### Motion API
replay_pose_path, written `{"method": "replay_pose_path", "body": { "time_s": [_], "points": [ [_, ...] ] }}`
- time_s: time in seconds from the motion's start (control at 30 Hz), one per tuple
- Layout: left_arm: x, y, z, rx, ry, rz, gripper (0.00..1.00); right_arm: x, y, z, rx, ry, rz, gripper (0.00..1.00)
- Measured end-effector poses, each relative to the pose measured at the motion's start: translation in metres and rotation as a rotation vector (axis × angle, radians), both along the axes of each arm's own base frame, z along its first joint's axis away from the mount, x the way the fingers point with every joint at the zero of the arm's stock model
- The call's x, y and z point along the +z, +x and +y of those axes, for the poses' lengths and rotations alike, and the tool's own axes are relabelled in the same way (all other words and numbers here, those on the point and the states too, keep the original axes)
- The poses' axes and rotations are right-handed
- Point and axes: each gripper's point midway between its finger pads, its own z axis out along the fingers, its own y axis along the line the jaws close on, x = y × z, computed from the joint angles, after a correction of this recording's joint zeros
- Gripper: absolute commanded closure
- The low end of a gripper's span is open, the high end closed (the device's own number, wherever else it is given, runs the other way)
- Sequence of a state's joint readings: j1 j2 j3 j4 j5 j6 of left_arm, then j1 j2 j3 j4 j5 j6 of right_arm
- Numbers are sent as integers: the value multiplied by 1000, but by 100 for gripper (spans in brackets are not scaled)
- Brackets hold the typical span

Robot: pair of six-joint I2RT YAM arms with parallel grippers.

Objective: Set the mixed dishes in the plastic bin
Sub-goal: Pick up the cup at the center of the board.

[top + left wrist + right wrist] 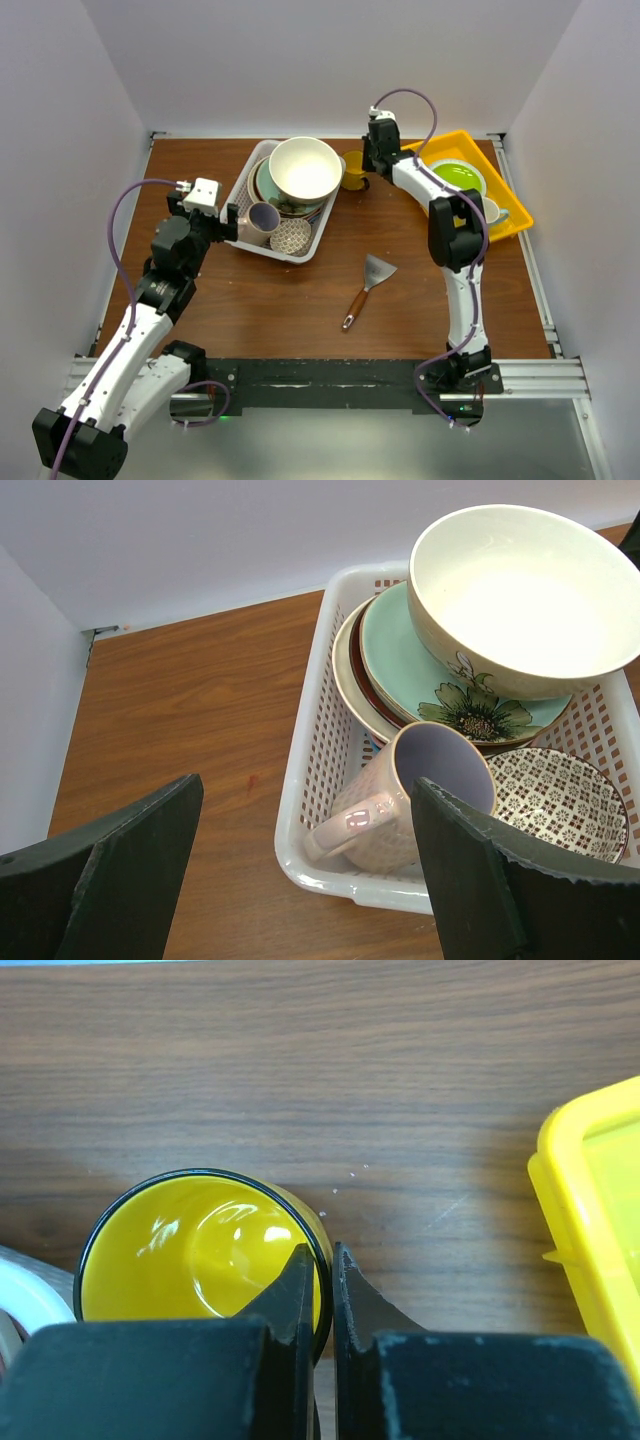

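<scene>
The white plastic bin (258,250) (325,740) stands at the back left of the table. In it lie stacked plates (400,670), a large cream bowl (305,168) (520,590), a purple-lined cream mug (262,218) (415,800) and a small patterned bowl (290,236) (560,795). My left gripper (232,222) (305,880) hangs open by the bin's near left corner, nothing between its fingers. Just right of the bin stands a yellow mug (351,170) (200,1250). My right gripper (368,160) (327,1265) is shut on the mug's rim, one finger inside and one outside.
A yellow tray (510,215) (595,1220) at the back right holds a lime-green plate (458,178). A wooden-handled metal spatula (365,288) lies mid-table. White walls close in the table on three sides.
</scene>
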State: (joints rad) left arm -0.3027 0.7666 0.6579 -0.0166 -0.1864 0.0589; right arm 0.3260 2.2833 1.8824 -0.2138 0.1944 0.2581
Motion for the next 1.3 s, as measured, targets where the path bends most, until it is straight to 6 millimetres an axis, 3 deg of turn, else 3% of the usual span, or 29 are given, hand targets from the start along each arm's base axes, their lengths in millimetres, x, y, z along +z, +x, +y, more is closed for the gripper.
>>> {"method": "replay_pose_path", "body": {
  "time_s": [0.27,0.37,0.5,0.7,0.77,0.9,1.3],
  "points": [
    [0,0,0,0,0,0,10,4,-20,-18,-5,-52,14,100],
    [0,0,0,0,0,-1,10,15,-29,-28,-7,-62,7,100],
    [1,0,0,0,-1,-2,10,49,-36,-34,-5,-58,-47,100],
    [2,-1,0,0,-3,-8,10,123,-43,-37,0,-23,-186,100],
    [3,-2,0,1,-9,-10,10,145,-47,-35,10,-4,-228,100],
    [4,-2,0,2,-17,-10,10,170,-52,-30,40,32,-272,100],
    [3,-2,0,2,-17,-10,10,191,-65,12,202,164,-264,100]
  ]
}}
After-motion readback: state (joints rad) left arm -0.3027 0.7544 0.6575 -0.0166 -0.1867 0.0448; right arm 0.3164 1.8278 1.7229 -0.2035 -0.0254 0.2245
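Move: The right fingers are already shut on the yellow cup's right-hand rim, with the cup's middle about 4 cm to their left and 4 cm lower. From that hand the white plastic bin centres roughly 20 cm left, 10 cm back and 5 cm below. The big white bowl stacked in it is some 14 cm left, 3 cm back, at about hand height. The yellow tray lies about 24 cm right, 7 cm back. From the idle left hand the bin is about 18 cm ahead, 13 cm right, 20 cm lower. Keeping its pinch on the cup's rim, the right hand first draws the cup about 3 cm back and 3 cm right, still low and away from the bin, then lifts it steeply by some 19 cm. The fingers tip up about 15 degrees; near the top the hand swings 4 cm back to the left, still easing back, and turns slightly counter-clockwise. ##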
